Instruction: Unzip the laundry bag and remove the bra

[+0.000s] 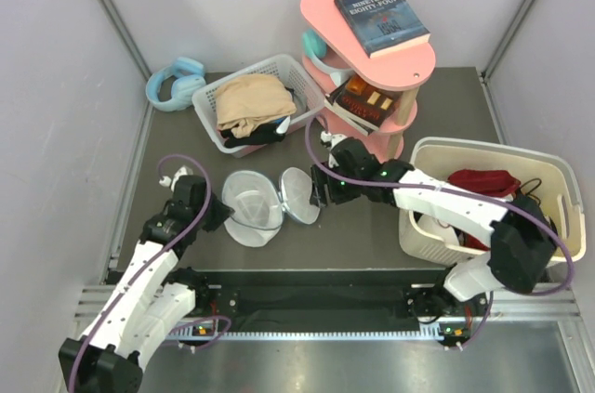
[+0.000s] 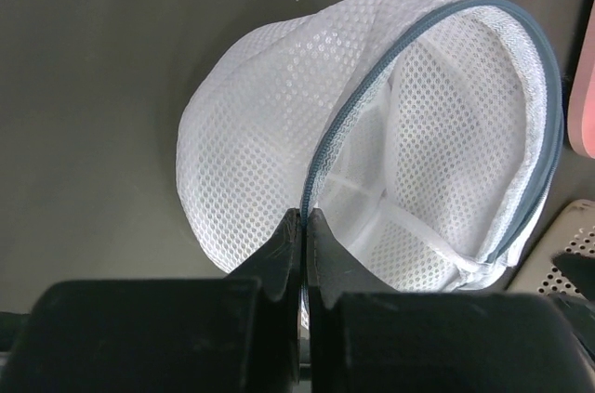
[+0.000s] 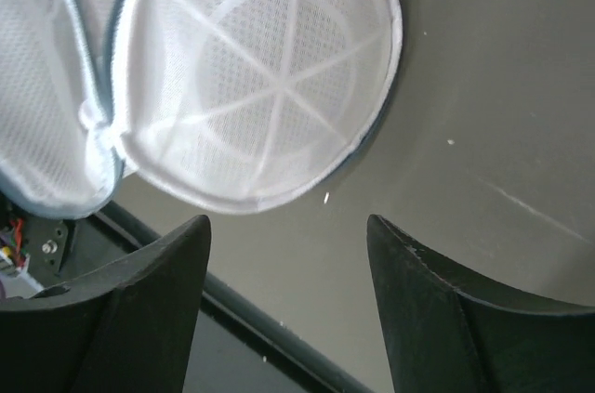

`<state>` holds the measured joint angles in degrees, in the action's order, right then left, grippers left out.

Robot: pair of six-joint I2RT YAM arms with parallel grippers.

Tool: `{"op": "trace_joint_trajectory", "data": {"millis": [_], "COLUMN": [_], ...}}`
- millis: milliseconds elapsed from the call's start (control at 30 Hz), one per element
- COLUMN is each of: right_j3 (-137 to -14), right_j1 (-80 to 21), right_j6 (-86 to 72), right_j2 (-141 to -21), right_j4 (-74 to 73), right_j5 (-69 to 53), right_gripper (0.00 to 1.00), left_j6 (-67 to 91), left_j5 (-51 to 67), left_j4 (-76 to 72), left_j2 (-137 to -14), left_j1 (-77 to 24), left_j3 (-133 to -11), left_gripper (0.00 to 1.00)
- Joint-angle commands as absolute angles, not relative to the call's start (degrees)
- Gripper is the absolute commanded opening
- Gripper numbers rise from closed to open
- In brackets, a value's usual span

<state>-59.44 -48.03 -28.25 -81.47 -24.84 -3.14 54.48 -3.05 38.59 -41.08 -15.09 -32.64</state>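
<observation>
The laundry bag (image 1: 253,209) lies unzipped on the dark table, spread into two white mesh halves joined at a hinge. In the left wrist view the laundry bag (image 2: 260,133) shows its blue-teal zipper band (image 2: 550,86), and my left gripper (image 2: 304,216) is shut on that band at the near rim. My left gripper (image 1: 221,212) sits at the bag's left side. My right gripper (image 1: 321,190) hovers by the right half (image 3: 260,77); in the right wrist view this gripper (image 3: 289,221) is open and holds nothing. No bra shows inside the open halves.
A white slatted basket (image 1: 214,91) at the back holds a beige garment (image 1: 249,103); I cannot tell whether it is the bra. A pink shelf (image 1: 418,63) carries a book (image 1: 381,17). A cream tub (image 1: 558,175) stands at right, blue headphones (image 1: 175,82) at back left.
</observation>
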Motion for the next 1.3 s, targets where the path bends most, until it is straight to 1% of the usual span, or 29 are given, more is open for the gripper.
{"op": "trace_joint_trajectory", "data": {"millis": [0,167,267,467,567,733,1033,1267], "right_j3": [-59.68,-60.82,-60.91,-60.03,-59.5,-59.59,-61.17,-64.68], "right_j1": [-49.48,-51.15,-51.59,-51.24,-50.19,-46.32,-45.09,-45.18], "right_j6": [-28.74,-27.78,-27.69,-28.91,-29.7,-30.23,-29.71,-28.12], "right_j2": [-87.25,-92.98,-94.04,-93.96,-93.26,-92.81,-100.72,-105.1], "right_j4": [-15.83,-14.24,-14.15,-15.73,-15.29,-15.55,-12.92,-14.32], "right_j5": [-5.27,-3.0,-0.19,5.88,6.94,9.14,7.12,8.08], "right_gripper": [0.66,0.62,0.6,0.56,0.54,0.5,0.44,0.4], "left_j6": [55.37,55.28,55.37,56.34,56.34,57.04,57.04,56.51], "left_j5": [-3.25,-2.99,-3.16,-3.25,-3.6,-3.96,-3.16,-3.25], "left_j4": [39.81,41.48,42.71,45.0,45.88,46.23,45.7,45.09], "left_j2": [-38.76,-36.48,-34.9,-32.17,-31.56,-30.94,-32.61,-34.19], "left_j1": [-14.85,-14.85,-14.85,-14.85,-14.85,-14.85,-14.85,-14.85], "left_j3": [-32.87,-32.43,-32.26,-31.82,-31.55,-31.2,-31.2,-31.55], "left_gripper": [0.0,0.0,0.0,0.0,0.0,0.0,0.0,0.0]}}
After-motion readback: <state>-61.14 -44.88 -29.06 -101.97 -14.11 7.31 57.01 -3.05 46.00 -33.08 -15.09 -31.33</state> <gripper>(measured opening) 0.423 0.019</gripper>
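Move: The bag's flipped-open lid lies with its middle about 5 cm ahead of the right hand, 5 cm to its left and some 11 cm below. The bag's open body is about 12 cm farther left and 2 cm nearer, while the pink shelf's bottom board stands roughly 17 cm beyond the lid and 17 cm to its right. From the left gripper, the lid is about 8 cm ahead, 17 cm right and 8 cm below. Sink the right hand about 10 cm towards the outer, right-hand rim of the lid: first down with a small swing left, then forward some 6 cm while easing back right, and down again, narrowing the fingers part-way so they straddle the rim without shutting. Keep the left gripper pinched on the bag's zippered rim and draw it back about 3 cm, rising slightly and settling again. ##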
